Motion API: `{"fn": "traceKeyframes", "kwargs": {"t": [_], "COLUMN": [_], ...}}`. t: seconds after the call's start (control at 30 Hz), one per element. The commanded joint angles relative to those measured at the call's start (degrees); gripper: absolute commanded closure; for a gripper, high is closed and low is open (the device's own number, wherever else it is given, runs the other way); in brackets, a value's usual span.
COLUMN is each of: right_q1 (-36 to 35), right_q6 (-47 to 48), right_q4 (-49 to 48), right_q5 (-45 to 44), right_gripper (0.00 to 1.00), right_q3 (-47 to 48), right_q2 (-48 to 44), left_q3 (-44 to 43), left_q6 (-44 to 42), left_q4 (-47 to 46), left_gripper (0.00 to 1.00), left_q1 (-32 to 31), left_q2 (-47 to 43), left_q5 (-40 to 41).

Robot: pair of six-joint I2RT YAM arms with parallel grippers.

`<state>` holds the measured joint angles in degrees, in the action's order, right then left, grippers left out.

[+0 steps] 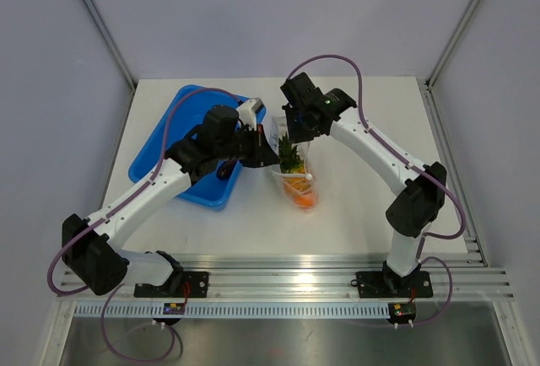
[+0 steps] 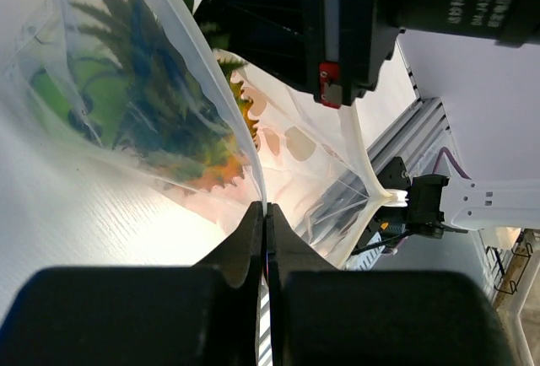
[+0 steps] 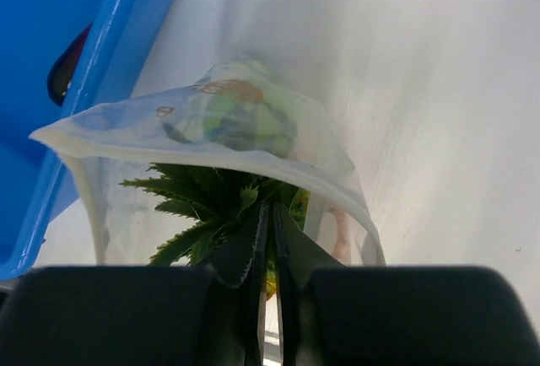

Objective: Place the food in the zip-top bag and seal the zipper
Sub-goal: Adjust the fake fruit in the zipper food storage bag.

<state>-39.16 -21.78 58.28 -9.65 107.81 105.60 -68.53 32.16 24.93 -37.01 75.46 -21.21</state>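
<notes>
The clear dotted zip-top bag (image 1: pixel 297 182) stands on the table with its mouth open upward. My left gripper (image 1: pixel 268 152) (image 2: pixel 266 211) is shut on the bag's mouth edge, where the zipper (image 3: pixel 194 148) runs. The pineapple (image 1: pixel 291 158) (image 2: pixel 221 164) sits in the mouth, its green leaves (image 3: pixel 211 193) sticking up. My right gripper (image 1: pixel 297 134) (image 3: pixel 271 214) is shut on those leaves. A green ball (image 3: pixel 245 121) and an orange ball (image 1: pixel 302 199) show through the plastic lower in the bag. The dark eggplant (image 3: pixel 66 67) lies in the blue tray.
The blue tray (image 1: pixel 169 142) stands left of the bag, under my left arm. An aluminium rail (image 1: pixel 287 269) runs along the near table edge. Grey walls close in the back and sides.
</notes>
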Motion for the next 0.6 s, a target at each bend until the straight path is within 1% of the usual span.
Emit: {"fn": "traceKeyframes", "kwargs": {"t": [0.0, 0.03, 0.2, 0.33, 0.43, 0.57], "right_q1": [-0.2, -0.2, -0.2, -1.3, -1.5, -1.5], "right_q6": [1.0, 0.7, 0.1, -1.8, -2.7, -4.4], "right_q4": [-1.8, -2.0, -2.8, -4.9, -7.7, -13.3], "right_q5": [4.2, 5.2, 11.1, 13.9, 15.8, 17.0], "right_gripper": [0.88, 0.87, 0.86, 0.87, 0.87, 0.87], "right_q3": [2.1, 1.8, -1.7, -9.3, -12.6, -14.9], "right_q2": [-6.2, -8.5, -13.4, -16.7, -16.9, -13.6], "left_q3": [0.0, 0.0, -0.1, -0.2, -0.1, 0.0], "left_q6": [0.1, 0.2, 0.4, 0.4, 0.3, 0.3], "left_q4": [-3.7, -3.8, -4.1, -3.9, -3.9, -3.9], "left_gripper": [1.0, 1.0, 1.0, 1.0, 1.0, 1.0], "left_q1": [0.2, 0.2, 0.3, 0.5, 0.7, 0.7], "left_q2": [-0.8, -0.5, -0.4, -0.6, -0.5, -0.2], "left_q5": [-2.6, -2.9, -2.3, -1.9, -1.7, -1.7]}}
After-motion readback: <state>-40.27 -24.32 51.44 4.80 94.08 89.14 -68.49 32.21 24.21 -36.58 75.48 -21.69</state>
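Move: The right fingertips, nearly shut, are in the bag's open mouth at the pineapple's leaves; the pineapple's middle lies about 3 cm back, 1 cm to the left and 8 cm below. The mouth's near rim is some 8 cm back, straight behind and 2 cm lower; the orange fruit sits about 7 cm back, 2 cm right and 15 cm down. From the left gripper, the pineapple is roughly 7 cm ahead, 6 cm right and 11 cm below. Pull the right gripper up out of the pineapple's leaves and back towards the bag's near rim: rise some 8 cm while drawing back about 7 cm, then sink roughly 4 cm again over the mouth. Roll the hand about 15 degrees, left side up, with its fingers still almost shut. Keep the left gripper still, pinching the bag's left rim. ##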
